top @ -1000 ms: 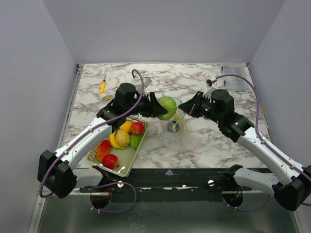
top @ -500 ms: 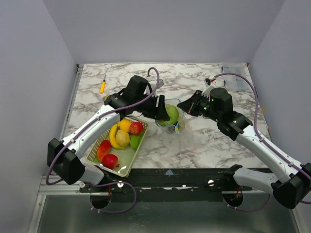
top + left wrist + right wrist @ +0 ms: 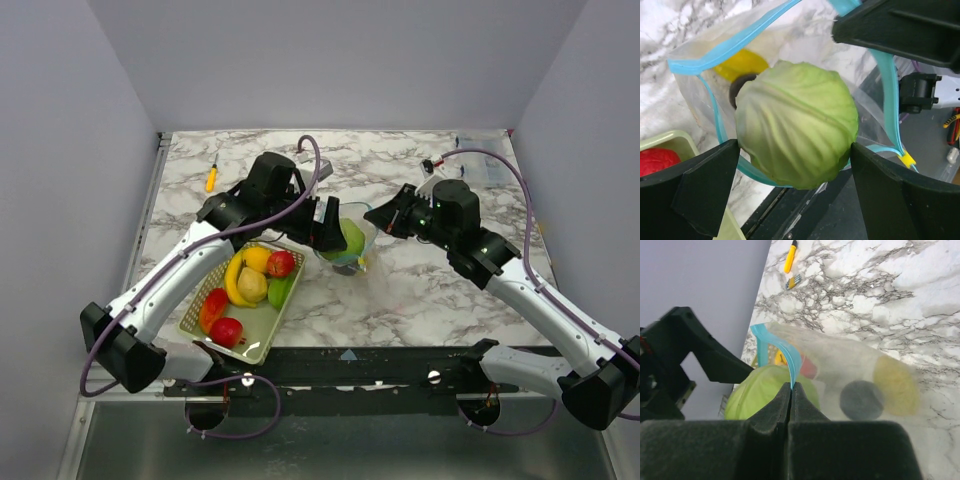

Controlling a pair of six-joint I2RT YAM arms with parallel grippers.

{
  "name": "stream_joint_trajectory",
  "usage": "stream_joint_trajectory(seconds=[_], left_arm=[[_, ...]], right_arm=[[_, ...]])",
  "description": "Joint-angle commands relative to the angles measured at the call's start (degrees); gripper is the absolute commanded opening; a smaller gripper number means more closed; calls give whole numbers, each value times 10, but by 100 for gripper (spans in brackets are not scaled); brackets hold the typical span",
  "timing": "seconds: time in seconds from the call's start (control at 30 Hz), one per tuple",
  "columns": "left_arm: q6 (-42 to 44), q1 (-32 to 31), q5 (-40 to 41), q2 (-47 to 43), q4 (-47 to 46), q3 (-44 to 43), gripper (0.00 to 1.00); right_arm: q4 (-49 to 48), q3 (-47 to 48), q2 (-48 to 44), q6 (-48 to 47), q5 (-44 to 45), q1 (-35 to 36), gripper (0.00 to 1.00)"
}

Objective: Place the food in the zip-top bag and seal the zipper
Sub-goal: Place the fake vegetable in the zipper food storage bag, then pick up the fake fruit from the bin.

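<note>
A pale green cabbage (image 3: pixel 796 122) sits in the mouth of the clear zip-top bag (image 3: pixel 352 250), ringed by the light-blue zipper (image 3: pixel 735 42). My left gripper (image 3: pixel 795 150) stands open, its wide-spread fingers flanking the cabbage's near side. My right gripper (image 3: pixel 791 387) is shut on the zipper (image 3: pixel 782 352) and holds the rim up. Deeper in the bag lie a yellow piece of food (image 3: pixel 896 377) and a dark round thing (image 3: pixel 861 400). More food, a banana (image 3: pixel 235 280) and a red fruit (image 3: pixel 283 263) among it, lies in the green basket (image 3: pixel 262 345).
The basket stands at the table's front left, just left of the bag. A yellow-handled tool (image 3: pixel 211 178) lies at the back left. A clear box (image 3: pixel 485 160) sits at the back right. The table's front edge (image 3: pixel 400 347) runs just below the bag.
My left arm carried the cabbage right and down into the bag's mouth, and its jaws have spread wide apart. The right gripper kept its hold on the rim.
</note>
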State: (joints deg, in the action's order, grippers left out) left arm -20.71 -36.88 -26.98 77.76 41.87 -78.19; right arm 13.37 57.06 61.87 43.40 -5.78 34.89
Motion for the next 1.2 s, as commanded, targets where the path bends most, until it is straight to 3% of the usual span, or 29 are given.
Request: stream_joint_trajectory(seconds=[0.0, 0.37, 0.77, 1.03, 1.17], left_arm=[[15, -1, 38, -56, -6, -24, 93], [19, -1, 63, -90, -5, 4, 93], [-2, 14, 222, -195, -28, 131, 87], [-115, 55, 358, -212, -7, 253, 93], [-166, 116, 353, -182, 5, 296, 93]], right_arm=[[-10, 12, -2, -10, 8, 3, 1], [-10, 7, -8, -7, 7, 3, 1], [-9, -6, -23, 0, 13, 3, 1], [-9, -8, -24, -1, 13, 3, 1], [-10, -14, -25, -1, 15, 3, 1]])
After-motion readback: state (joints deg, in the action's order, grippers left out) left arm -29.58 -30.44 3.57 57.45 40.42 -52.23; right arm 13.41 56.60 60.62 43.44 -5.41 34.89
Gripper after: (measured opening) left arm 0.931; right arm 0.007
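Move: The green pepper in the basket lies about 13 cm left of the left hand, 7 cm back and 20 cm below; the red fruit is beside it, some 12 cm left and level ahead. The cabbage sits in the bag mouth, 3 cm right of the hand and 5 cm under it. From the right hand, still pinching the bag rim, the pepper is some 20 cm left, 9 cm back and 22 cm below. The open left hand rises 5 cm from the bag, then swings 12 cm left, down towards the basket. ##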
